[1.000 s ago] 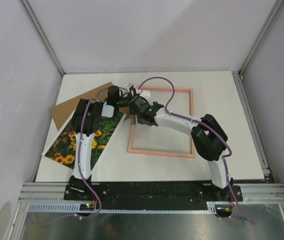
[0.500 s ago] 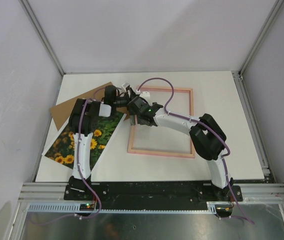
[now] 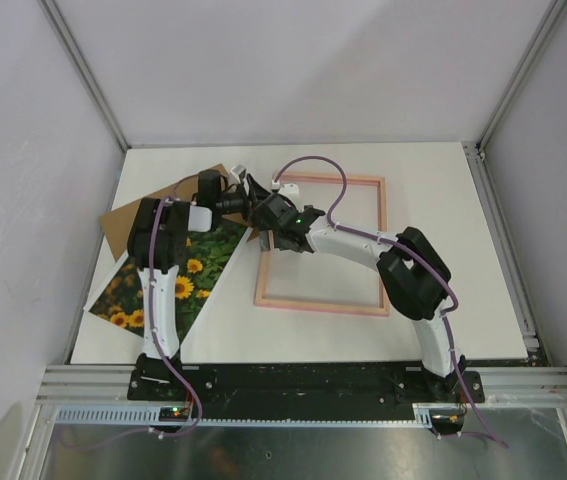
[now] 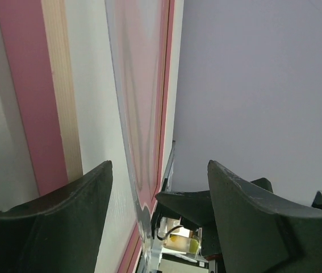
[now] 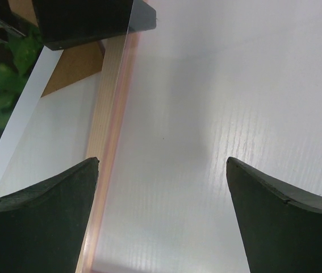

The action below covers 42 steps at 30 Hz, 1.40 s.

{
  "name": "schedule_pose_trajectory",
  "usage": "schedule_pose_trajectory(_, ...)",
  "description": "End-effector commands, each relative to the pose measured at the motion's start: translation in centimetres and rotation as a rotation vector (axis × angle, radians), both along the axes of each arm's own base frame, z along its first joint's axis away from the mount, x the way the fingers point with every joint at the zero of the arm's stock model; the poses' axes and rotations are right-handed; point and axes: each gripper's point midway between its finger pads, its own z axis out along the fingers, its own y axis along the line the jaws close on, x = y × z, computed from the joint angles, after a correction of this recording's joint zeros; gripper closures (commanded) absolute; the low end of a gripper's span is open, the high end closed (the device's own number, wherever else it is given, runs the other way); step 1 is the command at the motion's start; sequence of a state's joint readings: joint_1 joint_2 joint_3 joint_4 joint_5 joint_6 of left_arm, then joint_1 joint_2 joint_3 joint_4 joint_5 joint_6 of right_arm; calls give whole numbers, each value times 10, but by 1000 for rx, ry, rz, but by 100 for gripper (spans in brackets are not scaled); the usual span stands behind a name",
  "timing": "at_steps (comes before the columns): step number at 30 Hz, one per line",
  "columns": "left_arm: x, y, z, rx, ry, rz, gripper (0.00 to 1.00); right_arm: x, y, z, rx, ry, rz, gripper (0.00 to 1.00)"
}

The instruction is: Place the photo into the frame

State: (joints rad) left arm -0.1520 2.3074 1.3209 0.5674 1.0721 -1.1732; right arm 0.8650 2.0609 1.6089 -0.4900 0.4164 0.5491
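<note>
The pink frame [image 3: 318, 306] lies flat at the table's middle, and its left rail [image 5: 112, 102] shows through a clear pane [image 5: 206, 85]. The sunflower photo [image 3: 201, 272] lies left of it, partly under my left arm. My left gripper [image 3: 246, 192] is at the frame's upper left corner. Its jaws [image 4: 161, 165] are open, with the pane's tilted edge [image 4: 141, 85] standing between them and touching neither finger. Beside them runs the frame's pink rail [image 4: 33, 102]. My right gripper [image 3: 266, 222] hangs wide open [image 5: 162, 160] just above the pane, holding nothing.
A brown backing board [image 3: 123, 222] lies at the back left, partly under the photo, and its corner [image 5: 75, 68] reaches the frame's rail. A green strip of the photo [image 5: 1, 91] shows at the left. The two grippers are nearly touching.
My left arm's wrist has drawn back to the left, away from the frame's corner. The right arm has hardly moved. Both grippers stay open.
</note>
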Motion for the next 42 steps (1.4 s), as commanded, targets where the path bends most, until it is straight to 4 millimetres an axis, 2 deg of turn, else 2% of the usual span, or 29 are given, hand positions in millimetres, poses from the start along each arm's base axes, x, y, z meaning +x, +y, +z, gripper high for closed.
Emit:
schedule_pose_trajectory(1, 4, 8, 34, 15, -110, 17, 28, 7, 2, 0, 12, -14, -14, 2)
schedule_pose_trajectory(11, 11, 23, 41, 64, -124, 79, 29, 7, 4, -5, 13, -4, -12, 2)
schedule_pose_trajectory(28, 27, 77, 36, 296, -113, 322, 28, 5, 5, -17, 14, 14, -7, 1)
schedule_pose_trajectory(34, 26, 86, 39, 335, -122, 352, 28, 4, 9, -18, 26, 18, 3, 1)
schedule_pose_trajectory(38, 24, 88, 37, 354, -121, 352, 28, 5, 13, -11, 47, 10, 13, 1)
schedule_pose_trajectory(42, 19, 86, 30, 370, -111, 343, 29, 11, 12, 11, 86, -13, 17, 1)
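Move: The clear sheet lies over the frame with its left edge still propped up. Its middle is about 15 cm to the right of the left hand, 12 cm back and 4 cm lower, and about 12 cm right of the right hand, level with it and 4 cm below. From the left hand, the frame shares that middle, the cardboard is some 20 cm left and 5 back, and the photo about 21 left and 20 back. The clear sheet's raised left edge loses its prop as the left hand, one fingertip under it, lifts about 1.5 cm and draws out leftwards some 8 cm, easing forward over the cardboard, rolling and turning counter-clockwise, its fingers staying partly open. The right hand, fingers wide open, sinks 1.5 cm at the frame's left rail, following the edge down. ##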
